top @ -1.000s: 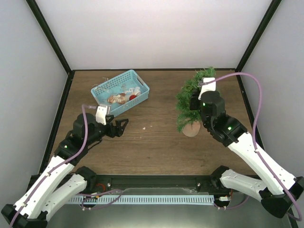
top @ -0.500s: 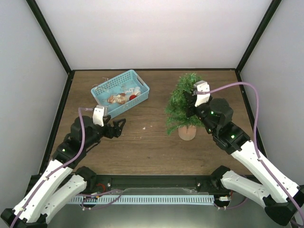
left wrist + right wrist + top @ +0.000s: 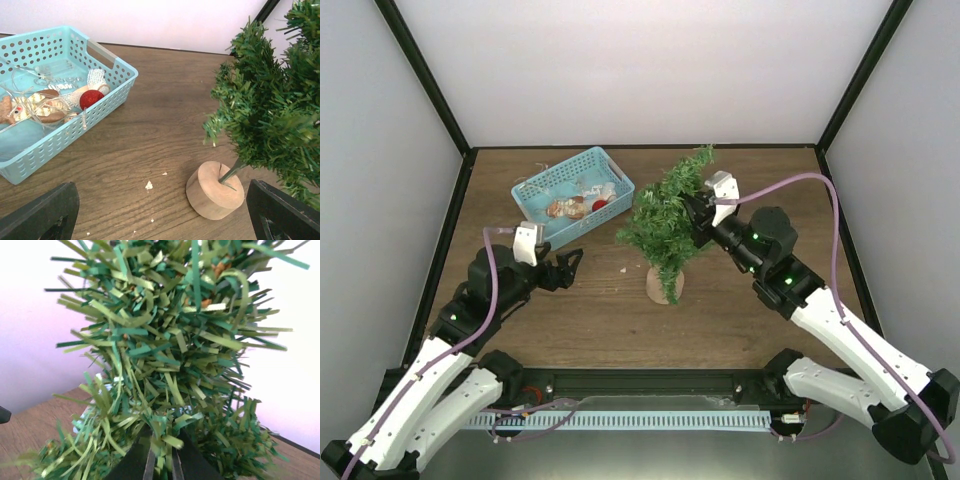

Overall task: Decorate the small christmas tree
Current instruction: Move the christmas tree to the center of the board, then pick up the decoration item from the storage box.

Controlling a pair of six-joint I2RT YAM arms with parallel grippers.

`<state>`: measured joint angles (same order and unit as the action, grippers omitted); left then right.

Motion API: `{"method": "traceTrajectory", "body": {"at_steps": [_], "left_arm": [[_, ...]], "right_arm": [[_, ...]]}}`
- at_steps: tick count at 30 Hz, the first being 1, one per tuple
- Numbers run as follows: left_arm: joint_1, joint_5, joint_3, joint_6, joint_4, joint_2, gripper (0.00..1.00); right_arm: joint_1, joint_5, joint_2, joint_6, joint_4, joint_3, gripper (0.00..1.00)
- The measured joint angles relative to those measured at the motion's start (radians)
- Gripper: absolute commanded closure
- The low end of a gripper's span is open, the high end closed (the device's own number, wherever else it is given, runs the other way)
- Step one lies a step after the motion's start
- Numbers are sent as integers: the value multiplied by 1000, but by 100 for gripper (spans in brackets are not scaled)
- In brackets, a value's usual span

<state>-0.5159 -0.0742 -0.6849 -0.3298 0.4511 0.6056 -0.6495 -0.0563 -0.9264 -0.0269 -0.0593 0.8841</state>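
Note:
The small christmas tree (image 3: pixel 663 218) stands near the table's middle, leaning with its top toward the back right. Its round brown base (image 3: pixel 664 286) is tipped on the wood. My right gripper (image 3: pixel 698 222) is shut on the tree's branches at mid height. In the right wrist view green needles (image 3: pixel 165 340) fill the frame and my right gripper (image 3: pixel 161 460) pinches a tuft between its dark fingers. My left gripper (image 3: pixel 570 268) is open and holds nothing, to the left of the tree. In the left wrist view the base (image 3: pixel 215 190) lies ahead, right of my left gripper (image 3: pixel 161 205).
A light-blue basket (image 3: pixel 552 181) stands at the back left, holding a red ball (image 3: pixel 91 98), a light string and other ornaments. Small white crumbs (image 3: pixel 149 185) lie on the wood in front of the left gripper. Black frame posts rise at the table's back corners.
The right gripper has closed on the tree's branches and moved the tree leftward from the right side toward the middle, tilting it. The left arm has barely moved.

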Motion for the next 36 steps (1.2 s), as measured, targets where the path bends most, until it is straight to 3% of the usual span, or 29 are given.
{"method": "traceTrajectory", "body": {"at_steps": [7,17,26,33,36], "left_arm": [[0,5,0,0,0,0,7],[0,34,0,-6,10,30,6],[0,115,-35,-42,62,82,6],[4,207,-122,-62,93,183,7],[29,245,-194,-53,99,266,23]], "right_arm": [[0,-50,-5,-7,-171,-84,89],[0,-134,26,-16,-187,-109,63],[0,-50,156,77,97,-72,44],[0,62,274,225,389,-17,16],[0,84,311,292,497,9,11]]}}
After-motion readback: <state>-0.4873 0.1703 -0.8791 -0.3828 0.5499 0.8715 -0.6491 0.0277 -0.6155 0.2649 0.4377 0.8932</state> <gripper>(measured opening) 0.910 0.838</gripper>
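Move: The tree is already in the closed right fingers; its middle lies roughly 3 cm left of and 8 cm below the right gripper, level with it fore and aft. From the left gripper, the blue basket's middle lies some 25 cm ahead, a couple of cm left and about 17 below; the tree is about 24 cm to that gripper's right and 5 ahead. The basket also stands about 20 cm ahead and 28 left of the right gripper, some 30 below. Ease the right gripper slightly left and tilt its fingers up to let the tree settle, then open the fingers wide, letting go of the trunk while drawing back about 6 cm and swinging right about 8 cm, sinking a little as the fingers tip downward. Meanwhile bring the open left gripper forward some 5 cm and a little left towards the basket, dipping slightly before rising again, and turn it about 15 degrees counter-clockwise. ##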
